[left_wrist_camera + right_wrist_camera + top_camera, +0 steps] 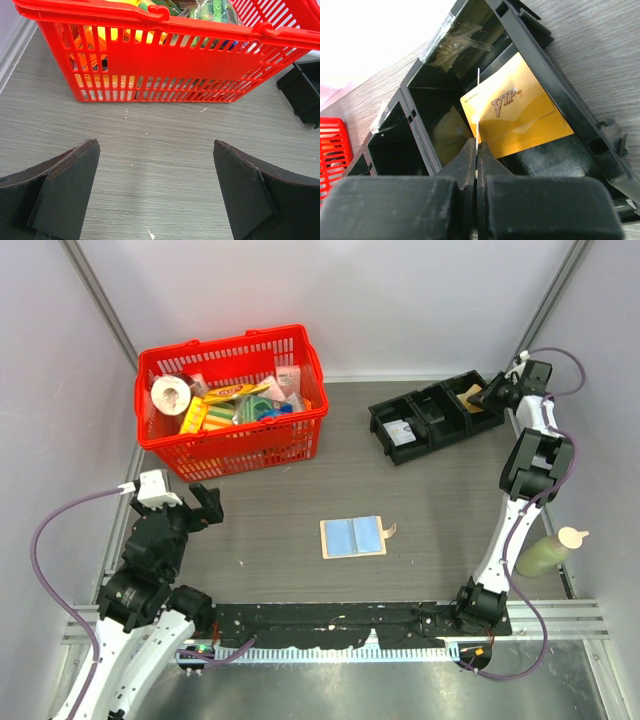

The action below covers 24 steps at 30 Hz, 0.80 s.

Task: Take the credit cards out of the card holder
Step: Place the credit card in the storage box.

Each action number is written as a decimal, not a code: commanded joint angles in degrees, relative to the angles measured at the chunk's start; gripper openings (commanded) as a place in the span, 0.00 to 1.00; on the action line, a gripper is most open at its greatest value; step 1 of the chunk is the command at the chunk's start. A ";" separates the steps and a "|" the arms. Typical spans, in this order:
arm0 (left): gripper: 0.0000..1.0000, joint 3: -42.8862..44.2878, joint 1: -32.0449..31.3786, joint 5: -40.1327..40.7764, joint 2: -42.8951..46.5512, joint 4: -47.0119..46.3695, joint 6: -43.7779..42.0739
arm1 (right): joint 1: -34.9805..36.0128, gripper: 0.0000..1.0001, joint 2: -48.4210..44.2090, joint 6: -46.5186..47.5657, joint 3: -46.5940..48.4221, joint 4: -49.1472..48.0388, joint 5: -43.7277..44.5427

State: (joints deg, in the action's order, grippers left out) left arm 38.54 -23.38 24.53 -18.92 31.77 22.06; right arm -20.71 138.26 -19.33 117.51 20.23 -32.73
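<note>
The card holder (352,537) lies open and flat mid-table, tan with pale blue sleeves and a small tab on its right; no card shows on it. My right gripper (497,390) (478,145) is over the right end compartment of the black tray (437,415) (555,80). It is shut on a thin card (478,100), seen edge-on as a pale line standing up from the fingertips. A yellow-orange credit card (520,115) marked VIP lies slanted inside that compartment. My left gripper (207,505) (156,150) is open over bare table, far left of the holder.
A red basket (232,400) (165,60) of groceries stands at the back left, just ahead of my left fingers. The tray's left compartment holds a whitish card (400,432). A green bottle (548,552) stands at the right edge beside the right arm.
</note>
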 commanded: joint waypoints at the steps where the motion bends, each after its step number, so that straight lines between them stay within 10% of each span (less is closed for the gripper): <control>1: 1.00 -0.05 0.61 -0.54 -0.51 -3.12 -0.27 | 0.14 0.01 -2.37 -2.46 0.17 -2.83 -0.68; 11: 1.00 -0.14 0.79 -0.45 0.81 -2.77 0.26 | -0.03 0.56 -8.96 -2.47 -4.66 -0.54 16.19; 24: 1.00 0.56 2.10 4.82 10.38 -2.85 2.89 | -0.03 0.77 -44.69 -2.63 -28.71 -5.46 29.04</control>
State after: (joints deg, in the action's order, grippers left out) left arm 38.44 -22.00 26.26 -11.73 31.55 23.68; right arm -20.64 108.92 -21.56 95.81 19.59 -7.97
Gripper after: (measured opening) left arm 0.994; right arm 0.753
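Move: The right hand, shut on a card seen edge-on, is poised over the storage box's right-end compartment, whose floor middle lies about 6 cm below, 1 cm ahead and 1 cm to the right. The VIP card already in there is some 2 cm ahead and 2 cm right. The middle compartment sits about 9 cm left and 2 cm back, the white packet roughly 17 cm left and 6 cm back. From the left hand that end compartment is some 37 cm ahead, 58 cm right and 22 cm below. The right fingers let go of the card over the end compartment, opening from shut to about three quarters while the hand dips a couple of centimetres and slides some 4 cm right; it then backs off towards the base by about 8 cm and climbs clear of the box, turning some 20 degrees clockwise and rolling left side down. Late on, the empty, open left hand starts up by about 2 cm, drifting back and left. ##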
